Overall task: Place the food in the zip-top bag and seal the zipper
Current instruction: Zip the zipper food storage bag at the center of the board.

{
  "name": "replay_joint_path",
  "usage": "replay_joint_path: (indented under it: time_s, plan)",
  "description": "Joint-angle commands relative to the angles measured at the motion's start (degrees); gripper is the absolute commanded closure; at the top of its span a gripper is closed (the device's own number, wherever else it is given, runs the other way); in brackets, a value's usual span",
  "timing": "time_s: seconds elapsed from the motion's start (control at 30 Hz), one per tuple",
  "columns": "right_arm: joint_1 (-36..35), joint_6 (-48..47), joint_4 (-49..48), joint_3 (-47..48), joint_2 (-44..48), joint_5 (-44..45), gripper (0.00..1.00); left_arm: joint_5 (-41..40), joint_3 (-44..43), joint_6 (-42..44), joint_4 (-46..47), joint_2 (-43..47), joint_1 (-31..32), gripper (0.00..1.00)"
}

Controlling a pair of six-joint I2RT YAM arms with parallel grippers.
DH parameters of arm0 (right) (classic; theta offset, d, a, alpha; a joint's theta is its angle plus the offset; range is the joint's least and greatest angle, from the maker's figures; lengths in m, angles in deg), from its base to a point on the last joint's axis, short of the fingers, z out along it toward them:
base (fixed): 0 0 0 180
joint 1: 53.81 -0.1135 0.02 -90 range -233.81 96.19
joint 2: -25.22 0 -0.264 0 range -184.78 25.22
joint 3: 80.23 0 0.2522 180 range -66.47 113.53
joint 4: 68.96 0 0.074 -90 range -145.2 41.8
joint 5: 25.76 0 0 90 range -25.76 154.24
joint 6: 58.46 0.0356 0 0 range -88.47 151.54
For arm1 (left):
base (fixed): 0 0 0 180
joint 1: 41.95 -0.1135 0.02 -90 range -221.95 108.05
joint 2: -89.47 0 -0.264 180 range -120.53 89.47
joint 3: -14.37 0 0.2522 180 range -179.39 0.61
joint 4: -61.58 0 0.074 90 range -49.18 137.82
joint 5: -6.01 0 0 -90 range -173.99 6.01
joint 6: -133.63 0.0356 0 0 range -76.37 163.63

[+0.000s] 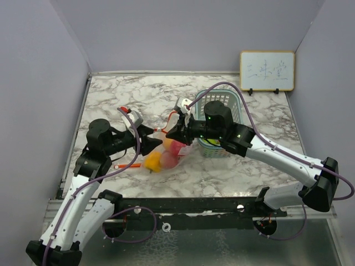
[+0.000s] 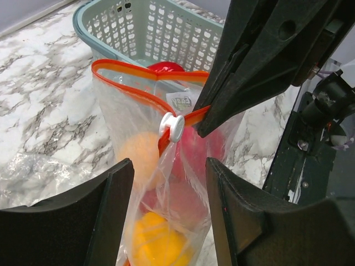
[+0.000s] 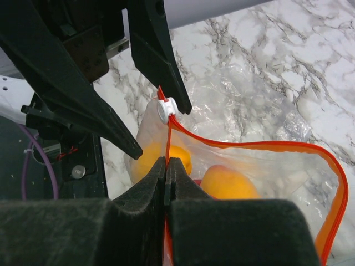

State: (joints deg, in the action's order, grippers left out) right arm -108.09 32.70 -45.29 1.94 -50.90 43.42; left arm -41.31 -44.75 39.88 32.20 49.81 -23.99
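Observation:
The clear zip-top bag [image 1: 165,154] hangs upright between my two grippers. Inside it is food: a yellow piece [image 2: 158,244], an orange one [image 2: 135,155] and a pink-red one [image 2: 195,148]. The orange-red zipper [image 2: 125,77] gapes on the far side, and its white slider [image 2: 171,127] sits on the near part. My right gripper [image 3: 167,162] is shut on the zipper strip just beside the slider [image 3: 165,108]. My left gripper [image 2: 169,166] is open, with a finger on each side of the bag below the slider. I see contact at my right gripper.
The teal lattice basket [image 1: 233,105] stands right behind the bag, with something green-yellow in it. A thin orange-red piece [image 1: 127,165] lies on the marble by the left arm. A small whiteboard [image 1: 267,70] leans at the back right wall.

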Motion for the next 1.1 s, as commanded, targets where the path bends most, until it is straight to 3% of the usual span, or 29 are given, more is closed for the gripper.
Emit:
replay_joint_path:
  time_s: [0.0, 0.37, 0.47, 0.5, 0.77, 0.97, 1.07]
  plan:
    - [-0.19, -0.68, -1.12, 2.76, 0.54, -2.45, 0.99, 4.24, 2.51, -3.79, 8.00, 0.37, -0.20, 0.43]
    - [-0.17, -0.33, -1.25, 2.66, -0.08, -3.39, 0.99, 7.08, 5.21, -9.59, 15.51, 0.14, -0.20, 0.62]
    - [-0.20, -0.22, -1.39, 2.58, 0.02, -2.67, 0.99, 12.98, 5.58, -10.54, 17.88, -1.47, -0.19, 0.95]
    - [-0.18, -0.28, -1.39, 2.61, 0.08, -2.39, 0.99, 14.40, 5.12, -10.42, 17.17, -2.13, -0.13, 1.00]
    - [-0.17, -0.75, -0.27, 2.86, 0.59, -0.89, 0.98, 13.48, 4.75, -9.04, 12.37, -2.50, -0.18, 1.00]
    - [-0.21, -6.41, -2.26, 0.25, 5.69, 1.61, 0.62, 5.96, 2.19, -4.62, 3.82, -0.77, -0.19, 1.00]
    - [-0.15, -10.11, -5.40, -0.92, 7.44, -1.40, 0.58, 5.54, 0.90, -3.06, 1.23, 0.04, -0.13, 1.00]
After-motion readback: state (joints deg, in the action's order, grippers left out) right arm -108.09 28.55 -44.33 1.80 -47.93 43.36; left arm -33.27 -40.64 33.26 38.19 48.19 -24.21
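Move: From the open left hand the zipper slider lies about 3 cm to the right and 1 cm ahead, nearly level; from the right hand, still pinching the bag's rim, it is some 4 cm to the left, neither ahead nor back, at about the same height. The yellow food in the bag sits roughly 12 cm below the left hand, 3 cm back and 2 cm left; the basket is about 26 cm to its right, 15 cm ahead and 10 cm lower. Left hand eases about 2 cm right and back, pinching the zipper by its slider; right lets go, rising. ##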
